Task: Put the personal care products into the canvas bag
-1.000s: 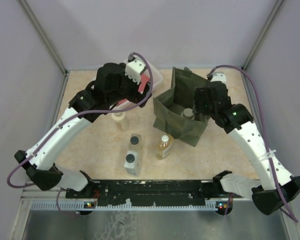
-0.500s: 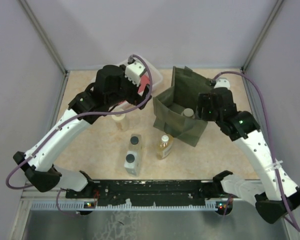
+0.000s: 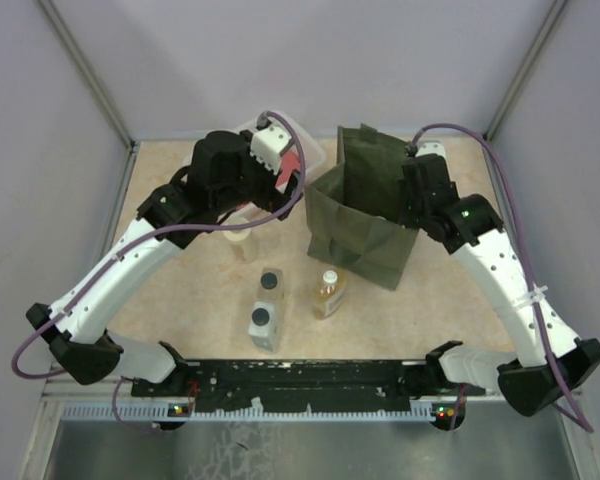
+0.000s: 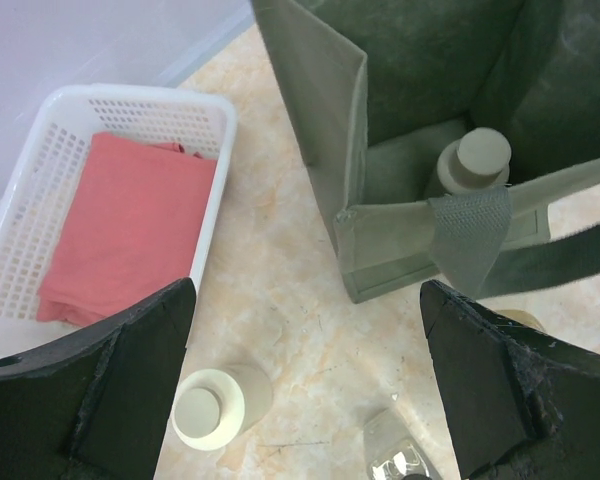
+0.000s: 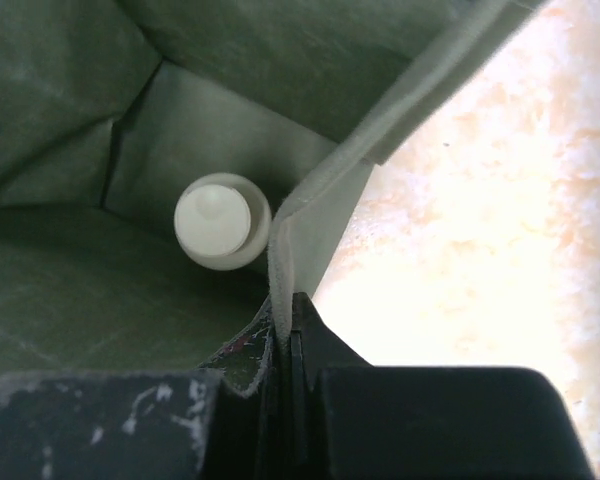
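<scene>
The olive canvas bag point(image 3: 365, 215) stands open on the table's far right. My right gripper point(image 5: 290, 318) is shut on its right rim point(image 5: 310, 215), the fabric edge pinched between the jaws. One cream bottle point(image 5: 220, 222) stands inside the bag point(image 4: 400, 90). My left gripper point(image 4: 306, 320) hangs open and empty above the table, left of the bag. Under it stands a second cream bottle point(image 4: 210, 405) point(image 3: 238, 241). Two grey bottles point(image 3: 269, 286) point(image 3: 263, 322) and the amber bottle point(image 3: 328, 292) lie nearer the front.
A white plastic basket point(image 4: 40, 190) holding a folded red cloth point(image 4: 130, 235) sits at the far left of the bag, partly under my left arm. A bag strap point(image 4: 470, 240) hangs over the bag's near wall. Grey walls enclose the table.
My right gripper closed on the bag's right rim. The bag's mouth now stands taller and squarer. The left arm barely moved.
</scene>
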`<state>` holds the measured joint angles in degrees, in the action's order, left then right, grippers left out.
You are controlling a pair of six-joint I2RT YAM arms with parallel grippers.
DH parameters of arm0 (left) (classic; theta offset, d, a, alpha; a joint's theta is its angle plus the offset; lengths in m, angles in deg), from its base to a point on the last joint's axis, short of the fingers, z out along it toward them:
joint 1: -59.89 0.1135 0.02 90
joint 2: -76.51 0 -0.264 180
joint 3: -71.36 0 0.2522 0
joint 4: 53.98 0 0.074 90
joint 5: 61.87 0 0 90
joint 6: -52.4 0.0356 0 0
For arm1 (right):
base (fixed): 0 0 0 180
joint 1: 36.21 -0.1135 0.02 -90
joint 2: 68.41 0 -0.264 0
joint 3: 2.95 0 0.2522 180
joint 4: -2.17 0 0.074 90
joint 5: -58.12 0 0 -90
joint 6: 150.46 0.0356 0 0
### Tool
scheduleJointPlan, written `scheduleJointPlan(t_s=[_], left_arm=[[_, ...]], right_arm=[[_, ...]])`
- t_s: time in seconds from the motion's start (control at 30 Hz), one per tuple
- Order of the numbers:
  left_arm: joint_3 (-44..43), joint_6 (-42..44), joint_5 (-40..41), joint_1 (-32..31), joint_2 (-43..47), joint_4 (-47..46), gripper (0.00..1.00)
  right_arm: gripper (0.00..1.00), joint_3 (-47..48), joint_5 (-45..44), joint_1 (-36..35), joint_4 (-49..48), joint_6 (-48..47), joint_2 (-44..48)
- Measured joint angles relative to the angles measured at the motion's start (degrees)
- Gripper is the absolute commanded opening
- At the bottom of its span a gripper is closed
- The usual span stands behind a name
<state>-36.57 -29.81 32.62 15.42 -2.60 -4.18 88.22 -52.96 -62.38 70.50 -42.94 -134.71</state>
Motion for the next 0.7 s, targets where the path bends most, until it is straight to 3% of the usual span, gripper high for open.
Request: scheduleJointPlan(t_s=[0.37, 0.7], left_arm=[[5.77, 0.44, 0.94, 1.77, 1.16, 1.97, 1.00], [14.25, -1.64, 2.03, 11.08, 1.20, 5.88, 1.00]], right_arm=[[0.00, 7.06, -3.06, 0.00, 3.58, -2.97, -4.87], [0.00, 3.56, -5.03, 0.00, 3.52, -2.97, -2.05]])
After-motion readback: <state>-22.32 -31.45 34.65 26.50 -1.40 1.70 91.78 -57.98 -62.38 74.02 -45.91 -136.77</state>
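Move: The standing white bottle lies about 13 cm left of the left hand, some 3 cm ahead and 30 below; the tray with red cloth is about 27 cm ahead and 12 left, the nearest grey-capped bottle 11 back and 7 left. The canvas bag's middle is around 10 cm ahead and 16 right of the left hand. From the right hand, pinching its rim, the bag's middle is some 9 cm ahead, 8 left and 14 below. Left hand, open, sinks some 12 cm and leftwards towards the white bottle; right keeps pinching the bag's rim. ##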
